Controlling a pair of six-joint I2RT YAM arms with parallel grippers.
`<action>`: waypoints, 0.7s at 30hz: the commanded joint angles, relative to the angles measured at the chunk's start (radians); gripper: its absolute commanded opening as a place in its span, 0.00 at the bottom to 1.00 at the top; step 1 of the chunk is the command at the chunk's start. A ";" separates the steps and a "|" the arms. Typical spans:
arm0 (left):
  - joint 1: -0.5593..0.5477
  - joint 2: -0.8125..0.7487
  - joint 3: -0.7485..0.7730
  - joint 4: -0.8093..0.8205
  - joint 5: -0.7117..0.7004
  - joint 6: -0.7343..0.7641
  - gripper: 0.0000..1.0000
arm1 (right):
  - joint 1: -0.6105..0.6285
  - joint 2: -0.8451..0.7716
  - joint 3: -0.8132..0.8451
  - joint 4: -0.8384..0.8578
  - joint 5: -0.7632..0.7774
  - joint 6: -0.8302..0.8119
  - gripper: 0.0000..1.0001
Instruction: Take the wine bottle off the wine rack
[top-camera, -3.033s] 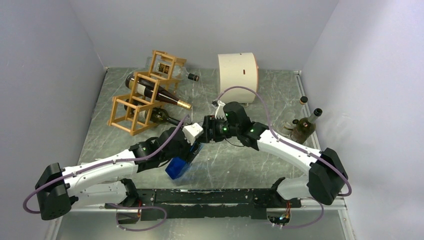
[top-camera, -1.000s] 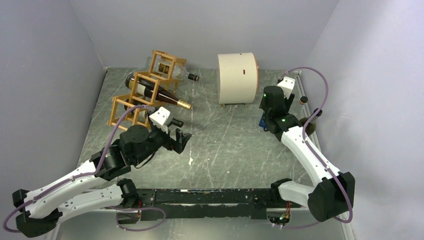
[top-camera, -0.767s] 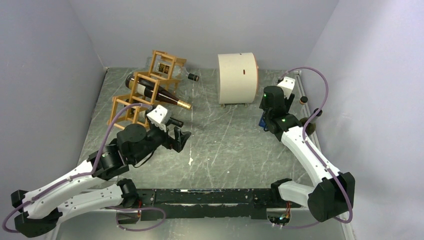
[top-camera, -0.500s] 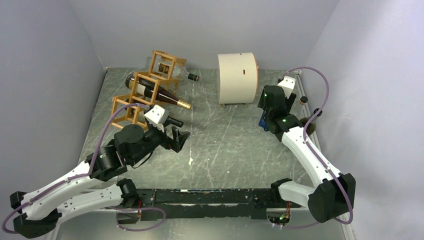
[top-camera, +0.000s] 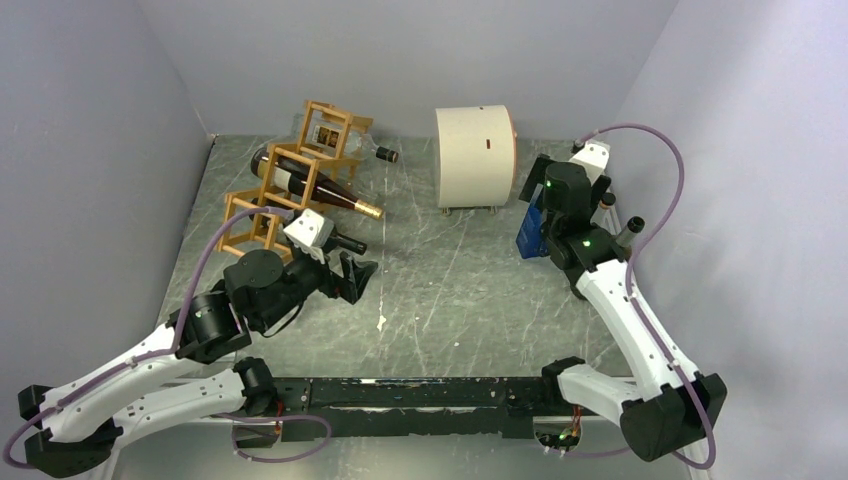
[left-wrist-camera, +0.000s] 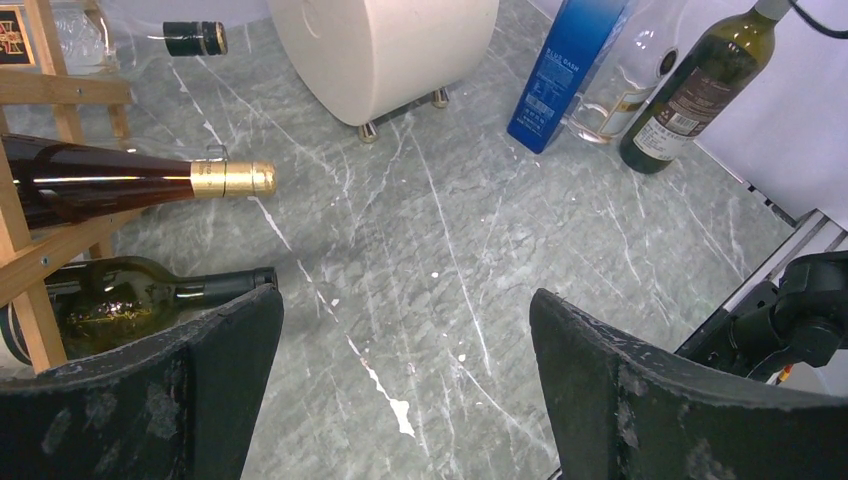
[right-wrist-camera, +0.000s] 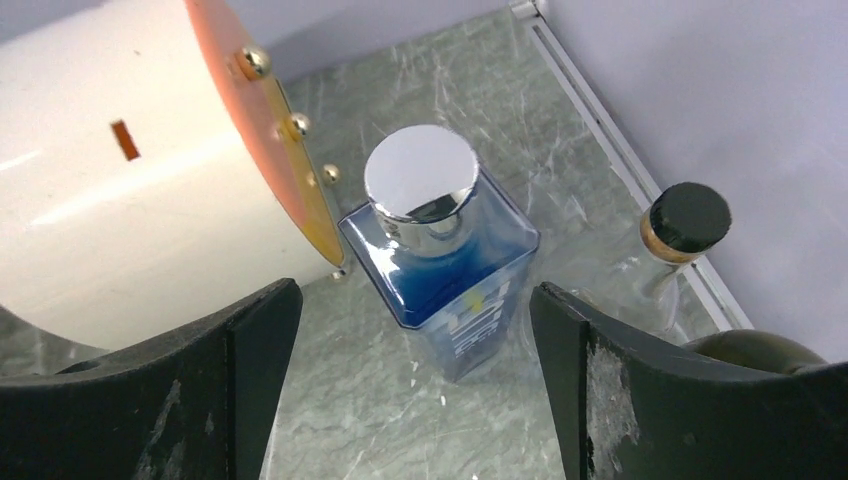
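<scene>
The orange-brown wine rack (top-camera: 268, 205) stands at the far left with three bottles lying in its cells. A dark wine bottle with a gold foil neck (left-wrist-camera: 130, 181) lies in the middle cell. A green bottle (left-wrist-camera: 150, 300) fills the lowest cell and a clear bottle with a black cap (left-wrist-camera: 195, 38) the top one. My left gripper (left-wrist-camera: 405, 300) is open just right of the green bottle's neck (top-camera: 345, 243), nothing between its fingers. My right gripper (right-wrist-camera: 415, 290) is open above a blue square bottle (right-wrist-camera: 440, 245) that stands upright on the table.
A cream cylindrical drum (top-camera: 473, 155) lies at the back centre. Beside the blue bottle (top-camera: 528, 228) by the right wall stand a clear bottle with a black cap (right-wrist-camera: 685, 215) and a green wine bottle (left-wrist-camera: 700, 88). The grey marble table (top-camera: 450, 290) has walls on three sides.
My right gripper has opened, letting go of the blue bottle, and has risen towards the right wall. My left gripper has crept slightly left towards the rack's lowest bottle.
</scene>
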 joint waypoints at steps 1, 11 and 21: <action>-0.004 -0.003 0.049 -0.014 -0.011 0.000 0.97 | -0.006 -0.060 0.043 -0.043 -0.041 -0.049 0.89; -0.004 -0.019 0.048 -0.034 -0.067 -0.018 0.96 | -0.004 -0.100 0.070 -0.005 -0.393 -0.170 0.90; -0.004 -0.074 0.067 -0.076 -0.139 -0.057 0.96 | 0.187 0.046 0.138 0.074 -0.486 -0.128 0.90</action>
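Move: Among the three bottles left on the wine rack, the gold-necked bottle lies about 13 cm ahead of the right hand, 52 cm to its left and 15 cm below; the dark green bottle lies roughly 6 cm nearer the bases than it and some 7 cm lower. Below the right hand, the freed blue bottle stands about 8 cm ahead, with the cream drum 20 cm ahead and 17 cm left. From the left hand the gold-necked bottle is about 29 cm ahead, 15 cm left and 17 cm below. With its fingers staying wide open and holding nothing, the right hand climbs about 4 cm and draws back a little from the standing blue bottle, then sweeps some 10 cm to the left towards the wine rack, coming forward again as its wrist turns about 30 degrees counter-clockwise and the rise levels off. The left hand, also open and empty, eases about 2 cm left towards the rack and rises slightly. ##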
